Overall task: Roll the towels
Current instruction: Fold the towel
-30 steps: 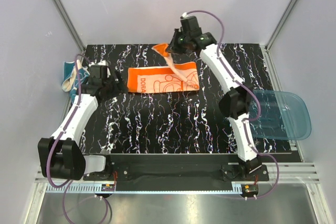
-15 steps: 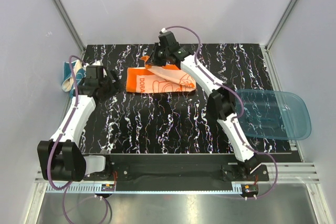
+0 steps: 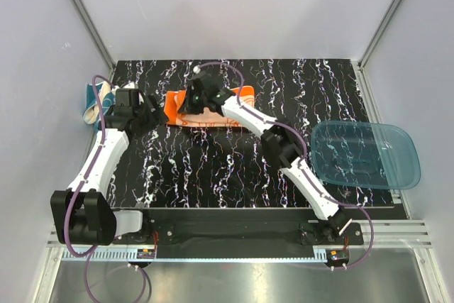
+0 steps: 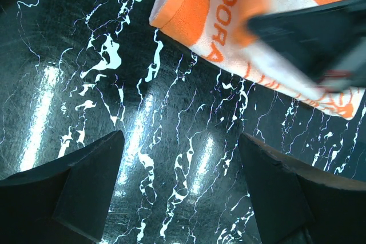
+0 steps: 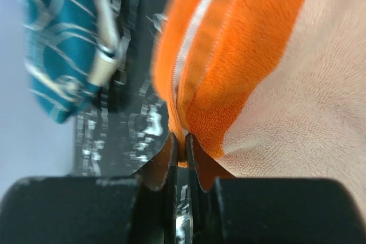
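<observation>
The orange and peach towel (image 3: 172, 111) lies at the back middle of the black marbled table (image 3: 227, 168), folded over on itself. My right gripper (image 3: 186, 106) reaches across it and is shut on its orange edge (image 5: 182, 112), pinched between the fingertips (image 5: 170, 154). My left gripper (image 3: 154, 112) hovers open just left of the towel, over bare table. In the left wrist view the towel's corner (image 4: 194, 10) lies ahead of the open left gripper (image 4: 183, 175). The teal towel (image 3: 92, 104) sits crumpled at the table's left edge and shows blurred in the right wrist view (image 5: 57, 44).
A translucent blue plastic tray (image 3: 365, 154) rests at the right edge of the table, partly over the side. White walls close in the back and both sides. The right arm (image 3: 284, 150) stretches diagonally over the table's middle.
My right gripper has carried the towel's right end leftward over the rest of the cloth, folding it across. The left arm has hardly moved.
</observation>
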Robot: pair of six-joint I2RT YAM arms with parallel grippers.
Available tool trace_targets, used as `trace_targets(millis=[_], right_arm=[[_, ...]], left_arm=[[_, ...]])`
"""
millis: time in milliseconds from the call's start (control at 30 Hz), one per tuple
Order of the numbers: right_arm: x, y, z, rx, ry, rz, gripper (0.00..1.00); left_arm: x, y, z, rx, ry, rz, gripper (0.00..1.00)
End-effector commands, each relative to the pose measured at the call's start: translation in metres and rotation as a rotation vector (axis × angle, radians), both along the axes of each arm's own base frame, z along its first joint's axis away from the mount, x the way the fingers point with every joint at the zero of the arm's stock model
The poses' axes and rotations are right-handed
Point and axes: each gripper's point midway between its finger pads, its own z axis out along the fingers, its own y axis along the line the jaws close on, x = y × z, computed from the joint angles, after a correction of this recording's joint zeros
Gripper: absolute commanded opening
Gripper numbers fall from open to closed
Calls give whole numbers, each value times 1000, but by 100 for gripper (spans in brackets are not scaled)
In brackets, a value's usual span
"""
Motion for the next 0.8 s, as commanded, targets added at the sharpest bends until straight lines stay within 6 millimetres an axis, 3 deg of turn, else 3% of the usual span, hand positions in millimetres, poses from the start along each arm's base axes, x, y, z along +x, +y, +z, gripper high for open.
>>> trace_targets(millis=[0,167,300,333,400,433,500,533,567,633,667,733,767], right_arm=[[-17,24,-34,14,26,51,0],[-41,37,-72,-15,53,114,15],[-50,42,-78,-13,63,145,45],[-49,42,-75,-12,54,147,57],[-43,42,-53,-2,14,140,70],[-40,42,-43,-1,-13,141,83],[-30,37,-8,25,-60,129,96],[-25,34,3,33,-73,122,98],[-16,23,29,52,-96,102,100],[-10,8,49,54,-107,80,100],[-10,-7,66,49,-117,62,100],[3,-38,79,22,-140,12,100],[-1,-58,86,-3,-137,-10,100]], left_arm=[[5,6,8,14,-45,19,87],[6,7,7,16,-44,22,87],[6,8,4,23,-33,26,87],[5,8,3,25,-30,28,87],[5,10,2,32,-27,33,87],[5,10,2,34,-27,33,87],[5,16,1,58,-26,51,87],[5,17,2,63,-28,52,87],[5,19,1,73,-25,57,87],[5,20,0,80,-22,61,87],[5,21,-1,86,-19,65,87],[5,22,-1,93,-19,65,87],[6,22,-1,95,-19,66,87]])
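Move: Below the right hand, which still pinches the orange towel's folded-over end by its near corner, lies the laying-down spot by the stack's near left corner: about 8 cm down, 3 cm back and 2 cm left. The stack's left edge has its middle some 7 cm left and 2 cm farther out than the hand; the blue towel lies about 27 cm left and 3 cm ahead. From the open left hand the spot is roughly 11 cm ahead, 2 cm right and 13 cm down. Carrying the pinched corner on down, the right hand sinks about 8 cm while drawing back 3 cm and drifting left, onto the stack near its left end. There it spreads its fingers from nearly shut to wide open and lets go, already rising as they part; it then swings some 5 cm back to the right, climbing about 6 cm in all off the towel. ##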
